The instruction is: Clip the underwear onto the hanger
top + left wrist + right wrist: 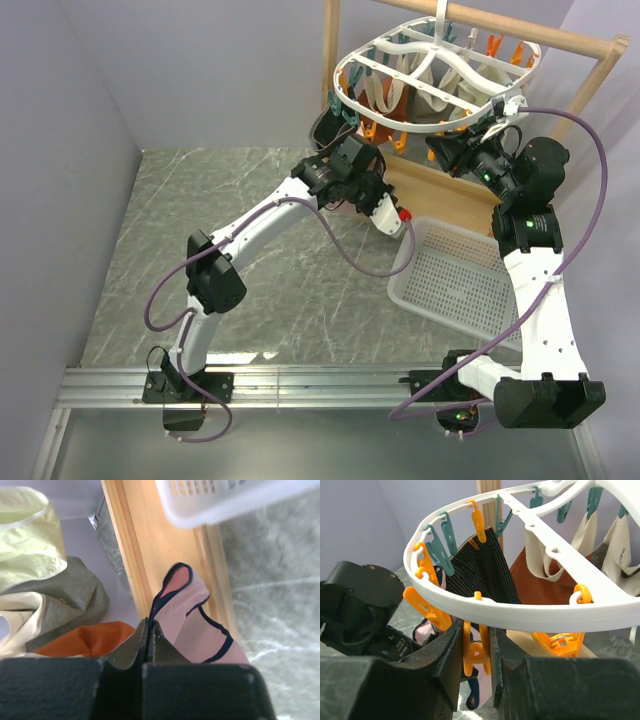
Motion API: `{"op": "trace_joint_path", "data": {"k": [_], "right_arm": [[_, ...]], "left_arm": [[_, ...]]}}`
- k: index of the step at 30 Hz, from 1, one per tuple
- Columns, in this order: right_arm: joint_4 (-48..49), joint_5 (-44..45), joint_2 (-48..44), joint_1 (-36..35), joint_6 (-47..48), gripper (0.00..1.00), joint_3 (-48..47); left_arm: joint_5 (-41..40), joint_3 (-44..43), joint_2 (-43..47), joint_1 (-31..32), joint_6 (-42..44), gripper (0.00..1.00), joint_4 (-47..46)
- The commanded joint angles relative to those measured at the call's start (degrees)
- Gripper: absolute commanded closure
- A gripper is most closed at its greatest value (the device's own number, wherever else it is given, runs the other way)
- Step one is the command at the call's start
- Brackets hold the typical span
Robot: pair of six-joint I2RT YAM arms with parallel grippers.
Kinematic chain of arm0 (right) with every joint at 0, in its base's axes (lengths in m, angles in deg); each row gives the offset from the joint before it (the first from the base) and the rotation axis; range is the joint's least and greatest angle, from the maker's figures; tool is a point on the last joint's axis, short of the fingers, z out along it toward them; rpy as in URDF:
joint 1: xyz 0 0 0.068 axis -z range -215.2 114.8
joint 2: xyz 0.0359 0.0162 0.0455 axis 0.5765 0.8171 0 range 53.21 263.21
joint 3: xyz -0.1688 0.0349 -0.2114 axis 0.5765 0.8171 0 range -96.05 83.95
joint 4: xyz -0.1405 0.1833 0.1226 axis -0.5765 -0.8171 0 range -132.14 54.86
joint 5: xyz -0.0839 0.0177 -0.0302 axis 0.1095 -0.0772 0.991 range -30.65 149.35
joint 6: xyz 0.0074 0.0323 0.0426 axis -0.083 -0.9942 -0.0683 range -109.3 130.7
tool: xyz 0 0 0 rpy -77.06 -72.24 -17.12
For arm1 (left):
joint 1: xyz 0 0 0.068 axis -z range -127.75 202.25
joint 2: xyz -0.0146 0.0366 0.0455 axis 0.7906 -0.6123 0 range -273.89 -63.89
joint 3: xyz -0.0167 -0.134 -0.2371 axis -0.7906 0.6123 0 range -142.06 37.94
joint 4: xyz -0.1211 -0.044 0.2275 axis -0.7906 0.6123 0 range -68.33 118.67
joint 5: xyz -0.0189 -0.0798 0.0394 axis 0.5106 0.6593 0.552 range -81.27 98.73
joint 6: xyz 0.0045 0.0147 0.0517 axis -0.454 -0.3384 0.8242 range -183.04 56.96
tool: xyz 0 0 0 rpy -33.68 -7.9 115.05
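Observation:
The pale pink underwear [195,625] with navy edging hangs from my left gripper [150,622], which is shut on its dark edge just in front of the wooden rack base. From above, the left gripper [392,222] sits low under the hanger [345,95], a white oval frame with orange and teal pegs. My right gripper [476,627] is closed round an orange peg [476,652] hanging below the hanger's white rim [520,612]. A strip of the underwear [484,687] shows just beneath that peg. In the top view the right gripper [445,150] reaches under the hanger's near rim.
A white mesh basket [470,280] lies on the table right of the left gripper. The wooden rack [470,205] stands behind it. A black striped garment [480,565] and cream garments [540,555] are clipped to the hanger. Orange cloth [90,637] and olive cloth [75,595] hang close by.

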Motion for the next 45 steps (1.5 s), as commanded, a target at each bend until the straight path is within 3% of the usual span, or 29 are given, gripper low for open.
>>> {"op": "trace_joint_path", "data": {"k": [1, 9, 13, 18, 25, 34, 41, 45], "right_arm": [[2.97, -0.38, -0.53, -0.40, -0.53, 1.00, -0.24], [3.06, -0.12, -0.62, -0.49, -0.97, 1.00, 0.11], [3.33, -0.12, -0.71, -0.49, -1.32, 1.00, 0.55], [3.50, -0.12, -0.53, -0.49, -1.32, 1.00, 0.47], [3.85, -0.20, -0.62, -0.49, -1.67, 1.00, 0.56], [4.21, -0.91, -1.06, -0.49, -3.78, 1.00, 1.52], [3.59, -1.08, -0.88, -0.40, -4.57, 1.00, 2.05], [3.59, -1.08, -0.71, -0.49, -5.71, 1.00, 2.40]], "left_arm": [[5.83, -3.06, 1.75, -0.02, -10.87, 1.00, 2.96], [13.22, -2.35, 6.15, -0.20, -29.33, 1.00, 3.67], [13.66, -1.66, 8.17, -0.55, -42.58, 1.00, -0.10], [12.34, 2.65, 12.13, -0.55, -52.89, 1.00, -7.05], [11.11, 2.30, 13.18, -0.55, -68.61, 1.00, -10.73], [-2.50, 5.54, 15.38, 1.73, -70.40, 1.00, -18.29], [-13.32, 16.87, 20.48, 4.02, -69.25, 1.00, -33.41], [-16.92, 17.68, 20.74, 4.28, -69.16, 1.00, -37.98]]}}
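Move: The orange clip held by the right hand is about 9 cm to the left hand's right and some 16 cm above it, roughly level with it fore and aft. The clip already holding the underwear's other end hangs about 4 cm ahead, 3 cm left and 17 cm up; the white basket is 17 cm right, 8 cm back and 20 cm below. From the right hand, the pinched underwear edge lies about 9 cm left and 16 cm down. Still pinching the underwear, the left hand backs 7 cm, then rises about 11 towards the clip, fingers levelling. ##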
